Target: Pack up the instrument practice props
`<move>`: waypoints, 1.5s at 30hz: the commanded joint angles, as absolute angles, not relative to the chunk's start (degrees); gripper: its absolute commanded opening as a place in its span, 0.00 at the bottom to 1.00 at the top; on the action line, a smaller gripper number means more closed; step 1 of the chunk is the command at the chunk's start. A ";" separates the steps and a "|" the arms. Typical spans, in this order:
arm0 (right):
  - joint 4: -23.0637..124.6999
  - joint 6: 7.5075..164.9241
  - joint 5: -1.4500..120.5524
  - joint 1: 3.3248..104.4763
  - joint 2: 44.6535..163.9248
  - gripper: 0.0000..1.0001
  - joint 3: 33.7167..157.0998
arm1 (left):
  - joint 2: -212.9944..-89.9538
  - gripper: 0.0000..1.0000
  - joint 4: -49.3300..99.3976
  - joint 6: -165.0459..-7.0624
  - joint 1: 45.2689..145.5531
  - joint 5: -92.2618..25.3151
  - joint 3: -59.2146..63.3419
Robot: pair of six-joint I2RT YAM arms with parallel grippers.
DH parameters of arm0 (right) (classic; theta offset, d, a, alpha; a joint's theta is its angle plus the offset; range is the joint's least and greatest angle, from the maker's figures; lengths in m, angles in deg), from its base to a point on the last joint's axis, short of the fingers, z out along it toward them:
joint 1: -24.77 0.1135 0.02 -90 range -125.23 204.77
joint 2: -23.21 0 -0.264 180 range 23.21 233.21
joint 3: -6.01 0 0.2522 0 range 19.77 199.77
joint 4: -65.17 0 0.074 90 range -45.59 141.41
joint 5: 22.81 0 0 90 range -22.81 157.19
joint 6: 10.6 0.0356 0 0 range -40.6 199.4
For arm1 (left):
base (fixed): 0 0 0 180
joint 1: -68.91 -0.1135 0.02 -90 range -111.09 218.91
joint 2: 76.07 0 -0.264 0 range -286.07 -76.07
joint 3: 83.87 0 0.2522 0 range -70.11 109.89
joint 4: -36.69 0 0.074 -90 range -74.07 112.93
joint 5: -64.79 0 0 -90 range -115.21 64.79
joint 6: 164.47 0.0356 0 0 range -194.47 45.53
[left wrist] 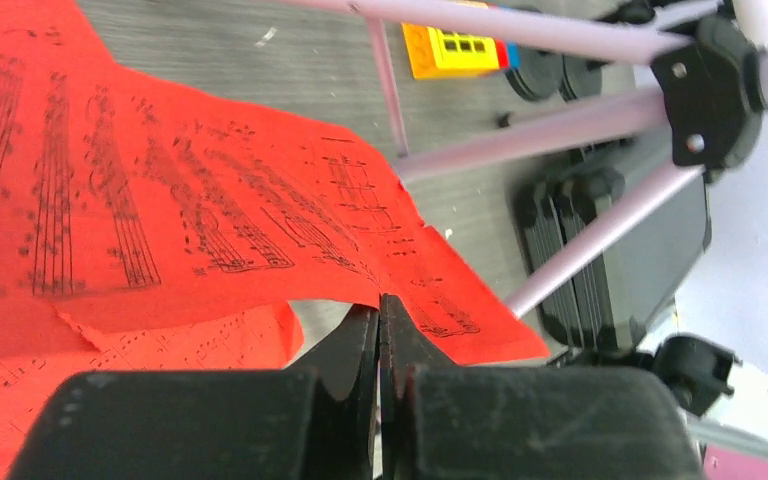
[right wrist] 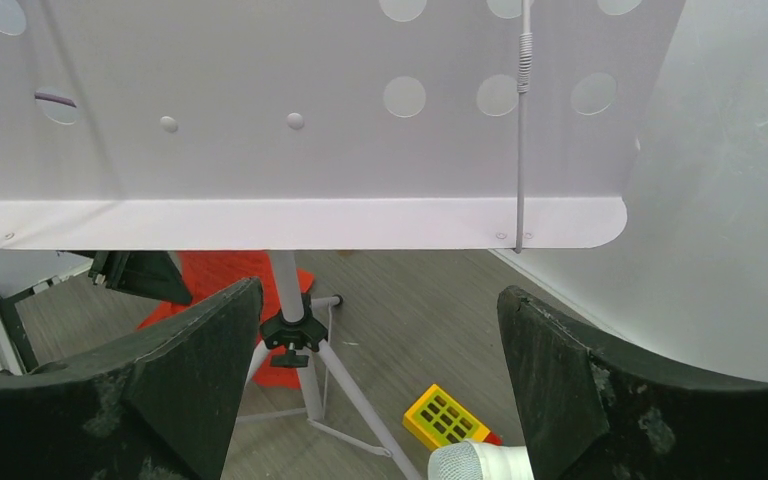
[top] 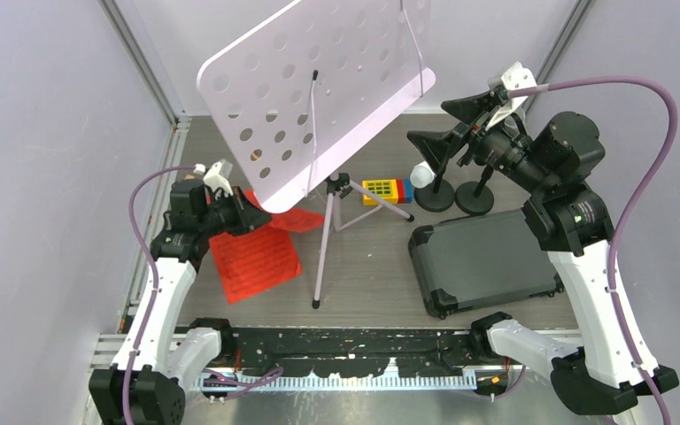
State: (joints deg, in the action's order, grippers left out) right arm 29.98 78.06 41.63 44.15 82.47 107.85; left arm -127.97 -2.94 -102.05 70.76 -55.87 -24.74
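My left gripper [left wrist: 382, 312] [top: 253, 218] is shut on the edge of a red sheet-music page [left wrist: 190, 190], held lifted off the table. Another red page [top: 253, 258] [left wrist: 140, 352] lies flat below it. The pale lilac perforated music desk [top: 319, 80] [right wrist: 290, 160] stands tilted on its tripod legs [top: 326, 243] [left wrist: 560, 130] in the middle. My right gripper [top: 449, 124] [right wrist: 380, 290] hangs open in the air beside the desk's right end, above a white microphone [top: 422, 174] [right wrist: 475, 463]. The microphone sits in one of two black round-based holders [top: 435, 197], [top: 475, 202].
A dark rectangular hard case [top: 487, 261] [left wrist: 610, 270] lies shut at the right front. A yellow toy block [top: 381, 190] [right wrist: 447, 415] [left wrist: 455, 50] rests beside the tripod. Grey walls enclose the table on three sides.
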 commanded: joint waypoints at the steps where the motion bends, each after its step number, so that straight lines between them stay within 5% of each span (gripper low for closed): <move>1: 32.43 79.17 40.43 44.10 82.31 0.92 107.80 | -127.21 0.00 -5.93 -97.72 70.00 -64.45 -22.70; 14: 32.03 79.34 38.96 44.11 82.95 0.91 108.00 | -142.71 0.00 -32.85 -88.68 69.18 -51.56 -9.74; 27: 32.42 80.90 38.25 44.13 83.39 0.90 108.03 | -145.69 0.05 -39.36 -89.30 66.29 -36.19 -6.29; 29: 32.26 80.91 38.20 44.11 83.27 0.90 108.06 | -146.52 0.16 -39.55 -89.40 66.36 -36.07 -6.06; 31: 32.08 80.71 38.35 44.11 83.05 0.90 107.90 | -146.47 0.45 -39.50 -89.61 66.35 -35.00 -5.79; 34: 32.00 80.48 38.62 44.11 82.78 0.90 107.64 | -145.59 0.74 -39.47 -89.85 66.32 -32.09 -5.51; 45: 31.94 81.25 39.69 44.11 82.34 0.90 106.70 | -141.14 0.86 -40.53 -90.87 66.33 -25.68 -1.20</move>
State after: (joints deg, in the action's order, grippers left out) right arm 29.94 79.94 39.40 44.15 83.33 106.93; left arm -144.58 -39.77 -90.24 66.63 -29.14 -5.33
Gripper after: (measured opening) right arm 0.901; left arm 0.858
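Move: The red music sheet still pinched in my left hand's shut fingertips hangs over the sheet already on the table, whose middle lies about 7 cm to the left, 3 cm back and some 16 cm below that hand. The stand's leg hub is roughly 14 cm right, 7 cm ahead and slightly lower; the near leg's foot is about 9 cm right and 16 cm back. From my empty right hand, the lying sheet is some 35 cm left, 3 cm back and 46 cm down. I draw my left hand slightly back, then carry it left about 10 cm and down some 6 cm over the lying sheet, away from the stand, tipping the fingers about 30 degrees further down while the hand's left side rises. Low over the paper I open the fingers wide, let the held sheet go, and rise a little still moving left. ##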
